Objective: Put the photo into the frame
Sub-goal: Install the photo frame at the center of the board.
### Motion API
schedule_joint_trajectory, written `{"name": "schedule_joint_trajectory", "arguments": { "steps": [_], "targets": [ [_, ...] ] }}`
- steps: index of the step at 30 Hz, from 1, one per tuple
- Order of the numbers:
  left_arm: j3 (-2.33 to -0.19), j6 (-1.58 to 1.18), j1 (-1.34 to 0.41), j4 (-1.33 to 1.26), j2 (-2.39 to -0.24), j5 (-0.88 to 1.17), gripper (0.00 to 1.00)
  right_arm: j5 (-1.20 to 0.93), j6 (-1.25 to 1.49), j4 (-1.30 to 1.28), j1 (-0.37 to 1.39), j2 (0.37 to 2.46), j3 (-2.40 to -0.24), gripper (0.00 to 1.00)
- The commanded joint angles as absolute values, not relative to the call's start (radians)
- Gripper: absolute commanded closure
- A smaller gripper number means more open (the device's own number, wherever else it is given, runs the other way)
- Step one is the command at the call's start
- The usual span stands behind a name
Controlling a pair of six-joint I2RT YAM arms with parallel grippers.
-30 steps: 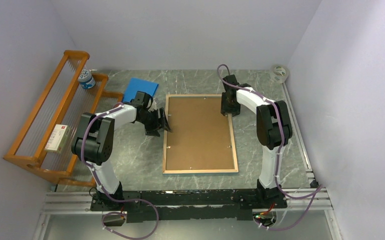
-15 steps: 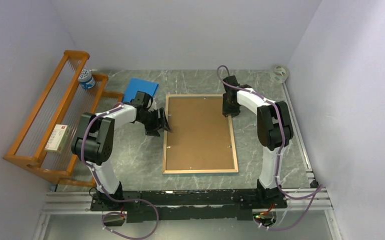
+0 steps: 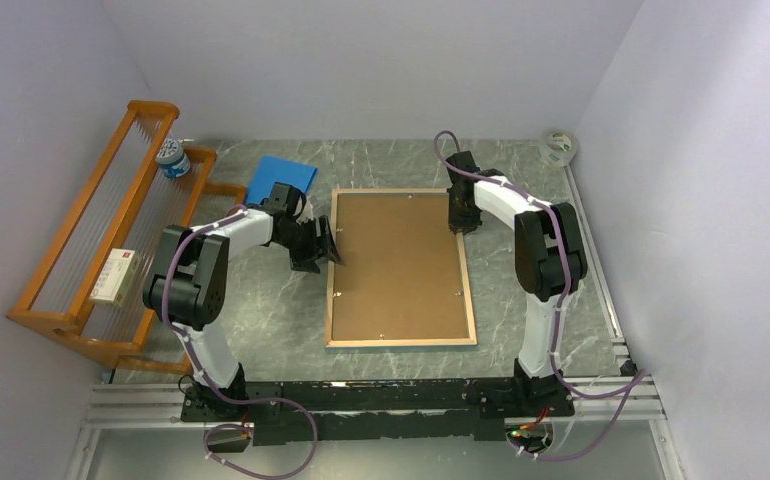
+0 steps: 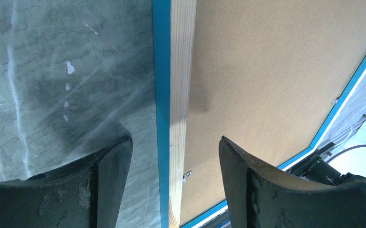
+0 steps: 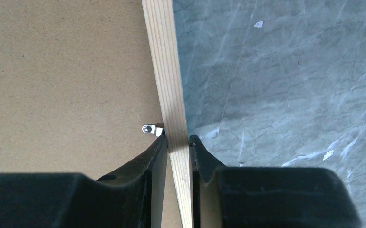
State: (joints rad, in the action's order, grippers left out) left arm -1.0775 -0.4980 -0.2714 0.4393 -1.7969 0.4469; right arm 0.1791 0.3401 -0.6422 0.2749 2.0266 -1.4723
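The frame point(image 3: 401, 342) lies face down on the table, light wood rails up, with a brown backing board point(image 3: 396, 260) filling it. Its turquoise side edge point(image 4: 161, 57) shows in the left wrist view. My left gripper point(image 3: 326, 245) is open, its fingers straddling the left rail point(image 4: 181, 57) without touching it. My right gripper point(image 3: 458, 220) is shut on the right rail point(image 5: 164, 57), one finger point(image 5: 155, 156) on the board side by a small metal clip point(image 5: 151, 129), the other on the table side. The photo is out of view.
An orange wooden rack point(image 3: 91, 240) stands along the left wall, holding a small box point(image 3: 114, 276) and a white-blue container point(image 3: 172, 158). A flat blue pad point(image 3: 281, 178) lies behind my left arm. A tape roll point(image 3: 559, 145) sits in the far right corner.
My right gripper's fingers have drawn together onto the frame's right rail. The left arm and the frame have not visibly moved.
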Motion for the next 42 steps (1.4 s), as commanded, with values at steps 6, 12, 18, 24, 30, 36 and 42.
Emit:
{"name": "schedule_joint_trajectory", "arguments": {
  "steps": [6, 12, 18, 24, 30, 36, 42],
  "targets": [
    [-1.09, -0.483, -0.267, 0.467, -1.793, 0.425, 0.27, 0.232, 0.375, -0.597, 0.267, 1.952, -1.444, 0.71],
    [-1.088, -0.501, -0.26, 0.468, -1.723, 0.37, 0.25, 0.246, 0.444, -0.705, 0.272, 1.861, -1.492, 0.5],
    [-1.039, -0.561, -0.247, 0.468, -1.609, 0.236, 0.26, 0.191, 0.561, -0.79, 0.333, 1.845, -1.548, 0.48],
    [-0.956, -0.65, -0.239, 0.501, -1.448, 0.139, 0.27, 0.214, 0.685, -0.833, 0.531, 1.926, -1.682, 0.48],
    [-0.86, -0.752, -0.236, 0.557, -1.263, 0.109, 0.27, 0.224, 0.734, -0.858, 0.765, 2.096, -1.906, 0.48],
    [-0.754, -0.868, -0.235, 0.626, -1.065, 0.056, 0.26, 0.215, 0.713, -0.906, 0.89, 2.271, -2.092, 0.48],
    [-0.689, -0.923, -0.235, 0.649, -0.955, 0.082, 0.26, 0.205, 0.7, -0.992, 0.938, 2.4, -2.227, 0.48]
  ]
}}
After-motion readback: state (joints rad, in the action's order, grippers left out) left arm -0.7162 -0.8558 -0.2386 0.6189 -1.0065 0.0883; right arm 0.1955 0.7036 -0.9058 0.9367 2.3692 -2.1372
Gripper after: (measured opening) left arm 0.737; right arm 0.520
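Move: The right hand pinches the frame's right rail; the spot it goes for, on the left rail, lies about 33 cm to its left and 9 cm back, roughly level. The backboard's middle is some 16 cm left and 10 cm back, and the left rail's nearer clip about 33 cm left and 18 cm back. The left hand stands open astride that left-rail spot, which lies straight ahead 0 cm, sideways 0 cm, about 1 cm below. Right hand releases right rail, arcs about 33 cm left to just above left rail; left hand rises away back-left. ##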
